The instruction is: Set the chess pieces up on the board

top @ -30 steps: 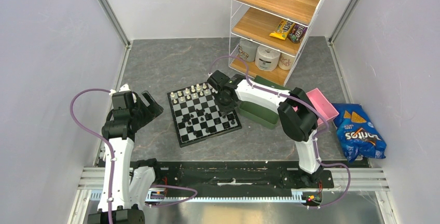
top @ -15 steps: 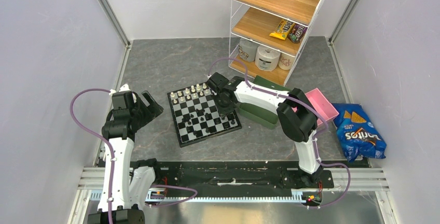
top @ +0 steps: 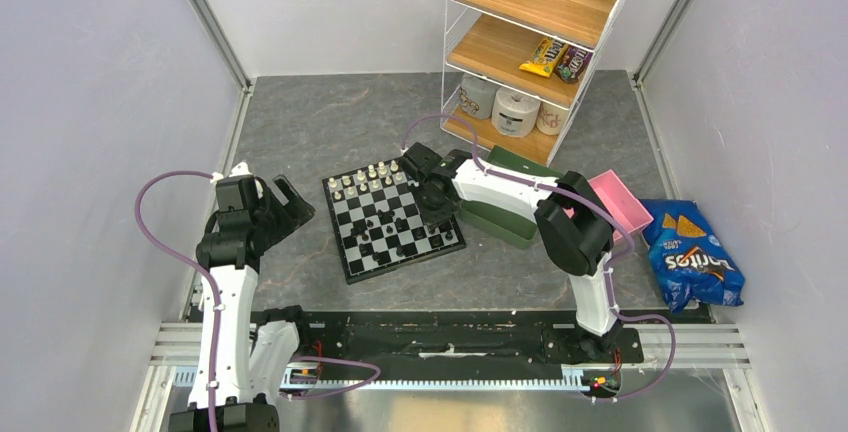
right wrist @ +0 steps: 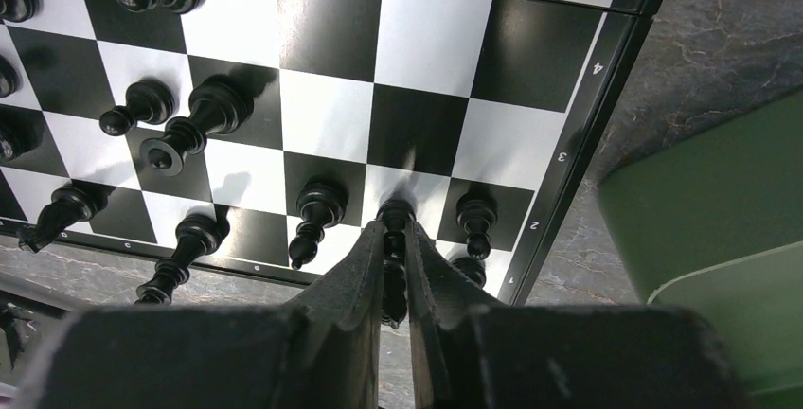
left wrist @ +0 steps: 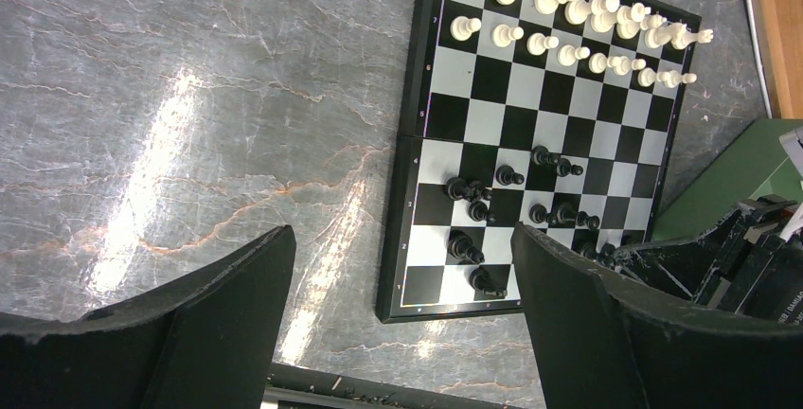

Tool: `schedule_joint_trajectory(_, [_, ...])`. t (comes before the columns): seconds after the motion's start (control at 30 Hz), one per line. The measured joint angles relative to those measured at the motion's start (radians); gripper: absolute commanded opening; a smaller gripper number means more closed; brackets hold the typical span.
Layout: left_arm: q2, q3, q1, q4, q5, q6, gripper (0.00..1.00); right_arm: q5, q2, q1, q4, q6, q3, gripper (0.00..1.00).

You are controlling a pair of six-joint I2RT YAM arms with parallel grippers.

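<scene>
The board (top: 351, 274) lies mid-table. Cream-white chess pieces (top: 370, 176) stand in two rows at its far edge (left wrist: 568, 26). Black chess pieces (left wrist: 473, 203) are scattered over the near half, standing upright. My right gripper (top: 435, 207) is low over the board's near right corner (right wrist: 568, 158). It (right wrist: 394, 231) is shut on a black piece (right wrist: 395, 212), whose base shows just past the fingertips, over a white square. My left gripper (top: 290, 202) hangs open left of the board, and nothing lies between its fingers (left wrist: 401, 235).
A green tray (top: 500, 218) sits right beside the board, under my right arm, with a pink tray (top: 625, 202) beyond it. A wire shelf rack (top: 530, 42) stands at the back. A blue chips bag (top: 695, 257) lies far right.
My right gripper has shifted slightly toward the near right part of the board with the black piece in it. The left arm has not moved.
</scene>
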Motion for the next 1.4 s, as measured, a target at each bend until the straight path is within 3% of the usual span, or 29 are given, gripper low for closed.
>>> schedule_joint_trajectory(0.93, [0.000, 0.000, 0.000, 0.000, 0.000, 0.000, 0.91, -0.010, -0.053, 0.002, 0.000, -0.001, 0.048, 0.44])
schedule_joint_trajectory(1.4, [0.000, 0.000, 0.000, 0.000, 0.000, -0.004, 0.91, -0.062, -0.027, 0.045, 0.000, 0.000, 0.068, 0.42])
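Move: The right hand's nearly shut fingers hold a black pawn's upper part, with its base just below on its square. A black bishop stands some 3 cm to the hand's left and 1 cm back, and a second pawn about 3 cm right and 1 cm ahead. A back-row piece stands 3 cm behind and 1 cm right, and a crowned piece 6 cm left and 1 cm ahead. From the idle left hand the held pawn lies roughly 31 cm right, 5 cm ahead and 12 cm below. The right hand stays put over the square while its fingers ease apart and let go of the black pawn, then rises about 4 cm clear of it, drifting left, with the fingers opening on to a bit under half wide. Near the top it swings left and back, away from the pawn to a place over the neighbouring bishop, some 3.5 cm left in all, starting to sink again at the end with the fingertips tipped slightly further left. ##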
